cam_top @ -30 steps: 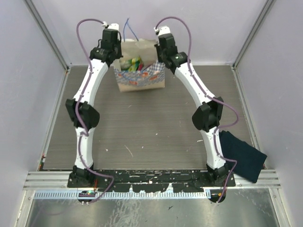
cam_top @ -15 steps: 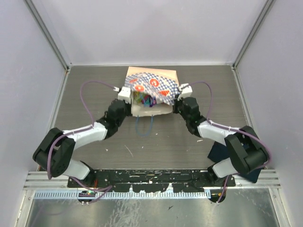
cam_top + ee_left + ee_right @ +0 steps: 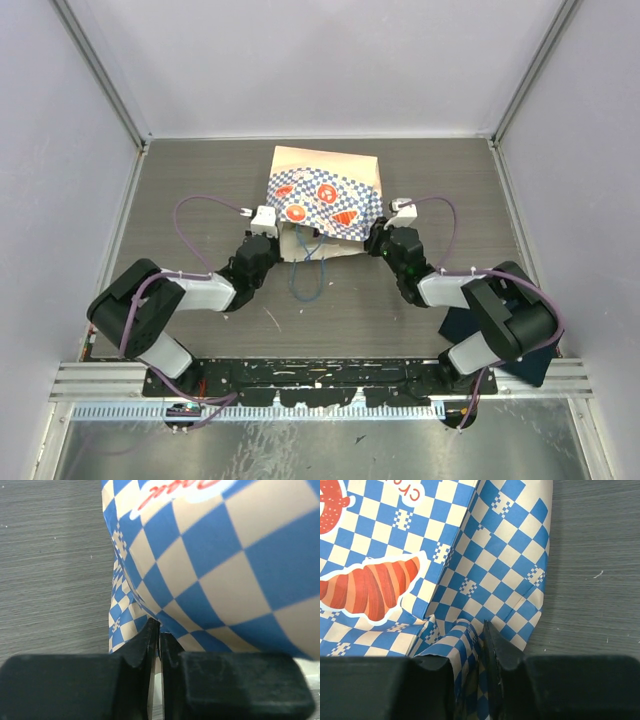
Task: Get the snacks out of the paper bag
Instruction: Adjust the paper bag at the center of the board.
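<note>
The paper bag lies on its side in the middle of the table, with its checkered mouth toward the arm bases and its blue cord handle trailing on the table. The snacks are hidden inside it. My left gripper is low at the mouth's left corner. In the left wrist view the left gripper is pinched to a thin slit on the checkered rim. My right gripper is at the right corner. In the right wrist view the right gripper has its jaws apart, with a loose fold of the rim between them.
A dark navy folded cloth lies at the near right, partly under the right arm's elbow. Grey walls close the table on the left, back and right. A metal rail runs along the near edge.
The bag stood upright at the back, held up by both grippers, and has come down onto its side. Both arms have folded low and nearer. The right jaws have parted.
</note>
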{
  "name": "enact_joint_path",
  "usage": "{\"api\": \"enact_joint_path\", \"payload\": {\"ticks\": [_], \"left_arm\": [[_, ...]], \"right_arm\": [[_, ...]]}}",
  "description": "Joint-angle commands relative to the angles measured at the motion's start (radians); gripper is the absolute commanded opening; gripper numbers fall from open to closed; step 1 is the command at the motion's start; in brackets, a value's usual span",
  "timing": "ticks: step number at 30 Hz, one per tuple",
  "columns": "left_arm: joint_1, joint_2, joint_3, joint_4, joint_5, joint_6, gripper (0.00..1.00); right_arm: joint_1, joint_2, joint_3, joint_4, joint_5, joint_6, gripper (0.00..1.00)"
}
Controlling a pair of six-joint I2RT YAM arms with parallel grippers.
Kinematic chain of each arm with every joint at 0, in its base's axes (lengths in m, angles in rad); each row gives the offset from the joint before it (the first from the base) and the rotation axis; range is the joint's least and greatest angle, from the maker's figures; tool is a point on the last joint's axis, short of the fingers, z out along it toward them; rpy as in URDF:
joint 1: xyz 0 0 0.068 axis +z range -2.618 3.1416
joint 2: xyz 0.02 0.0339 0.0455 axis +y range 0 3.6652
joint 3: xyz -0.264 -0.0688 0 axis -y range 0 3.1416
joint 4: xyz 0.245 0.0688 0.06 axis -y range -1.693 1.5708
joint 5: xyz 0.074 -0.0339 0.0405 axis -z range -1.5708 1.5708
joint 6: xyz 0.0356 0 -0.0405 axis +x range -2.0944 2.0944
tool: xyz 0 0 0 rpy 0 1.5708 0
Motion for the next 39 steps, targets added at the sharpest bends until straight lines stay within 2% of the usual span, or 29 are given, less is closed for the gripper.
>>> {"api": "enact_joint_path", "payload": {"ticks": [1, 4, 5, 6, 8, 9, 10, 11, 12, 15, 18, 21, 24, 27, 29, 34, 39], "left_arm": [[0.006, 0.023, 0.077, 0.02, -0.029, 0.008, 0.11], [0.004, 0.023, 0.153, -0.063, -0.011, 0.027, 0.21], [0.001, 0.008, 0.15, -0.066, 0.001, 0.024, 0.24], [-0.002, -0.017, 0.132, -0.048, 0.013, 0.017, 0.32], [-0.005, -0.083, 0.086, -0.03, 0.038, 0.002, 0.65], [-0.005, -0.124, 0.068, -0.045, 0.057, 0.003, 0.79], [-0.005, -0.178, 0.056, -0.105, 0.089, 0.004, 0.99], [-0.007, -0.22, 0.053, -0.142, 0.11, 0.014, 0.98], [-0.01, -0.258, 0.046, -0.19, 0.137, 0.026, 0.98], [-0.022, -0.417, -0.019, -0.257, 0.181, 0.032, 0.98], [-0.031, -0.602, -0.053, -0.33, 0.296, 0.041, 0.98], [-0.036, -0.769, -0.008, -0.518, 0.386, 0.125, 0.98], [-0.037, -0.837, 0.074, -0.703, 0.398, 0.204, 0.98], [-0.035, -0.79, 0.146, -0.759, 0.427, 0.228, 0.98], [-0.036, -0.712, 0.203, -0.775, 0.501, 0.234, 0.98], [-0.036, -0.486, 0.337, -0.827, 0.659, 0.338, 0.98], [-0.106, -0.305, 0.482, -0.9, 0.626, 0.528, 0.98]], "right_arm": [[-0.015, 0.048, 0.095, 0.055, 0.032, -0.006, 0.31], [-0.05, 0.059, 0.156, 0.022, 0.014, -0.029, 0.48], [-0.065, 0.053, 0.172, 0.005, -0.007, -0.03, 0.5], [-0.085, 0.04, 0.187, -0.016, -0.043, -0.032, 0.5], [-0.11, 0.001, 0.215, -0.082, -0.156, -0.046, 0.57], [-0.115, -0.024, 0.227, -0.129, -0.187, -0.048, 0.66], [-0.116, -0.049, 0.237, -0.182, -0.205, -0.039, 0.79], [-0.119, -0.079, 0.235, -0.222, -0.224, -0.015, 0.91], [-0.123, -0.112, 0.224, -0.248, -0.25, 0.024, 0.99], [-0.131, -0.225, 0.135, -0.28, -0.316, 0.101, 1.0], [-0.134, -0.373, 0.065, -0.389, -0.285, 0.137, 1.0], [-0.134, -0.499, 0.023, -0.559, -0.269, 0.149, 1.0], [-0.136, -0.604, -0.037, -0.635, -0.276, 0.199, 1.0], [-0.134, -0.682, -0.122, -0.593, -0.3, 0.289, 1.0], [-0.135, -0.713, -0.161, -0.555, -0.292, 0.33, 1.0], [-0.134, -0.723, -0.158, -0.549, -0.27, 0.337, 1.0], [-0.135, -0.699, -0.138, -0.561, -0.294, 0.315, 1.0]]}}
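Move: The paper bag lies on its side with its mouth towards the robot, its middle about 6 cm ahead of the left hand and 10 cm to its right, roughly 1 cm lower; both hands are at its near side edges. From the right hand the bag's middle lies some 6 cm ahead, 10 cm left and 1 cm lower. The blue handles trail from the mouth about 8 cm back from the left hand, 7 cm to its right and 5 cm below. Both hands, still at the bag's side edges, nudge forward about 1.5 cm on the left and 4 cm on the right while their fingers spread wide and come free of the paper; the right then lifts slightly and draws back some 14 cm towards the robot, sinking as it goes and rolling its left side up. The left hand rises some 18 cm and backs off from the bag, then swings right and down over the blue handles, turning about 40 degrees clockwise, fingers wide open. ##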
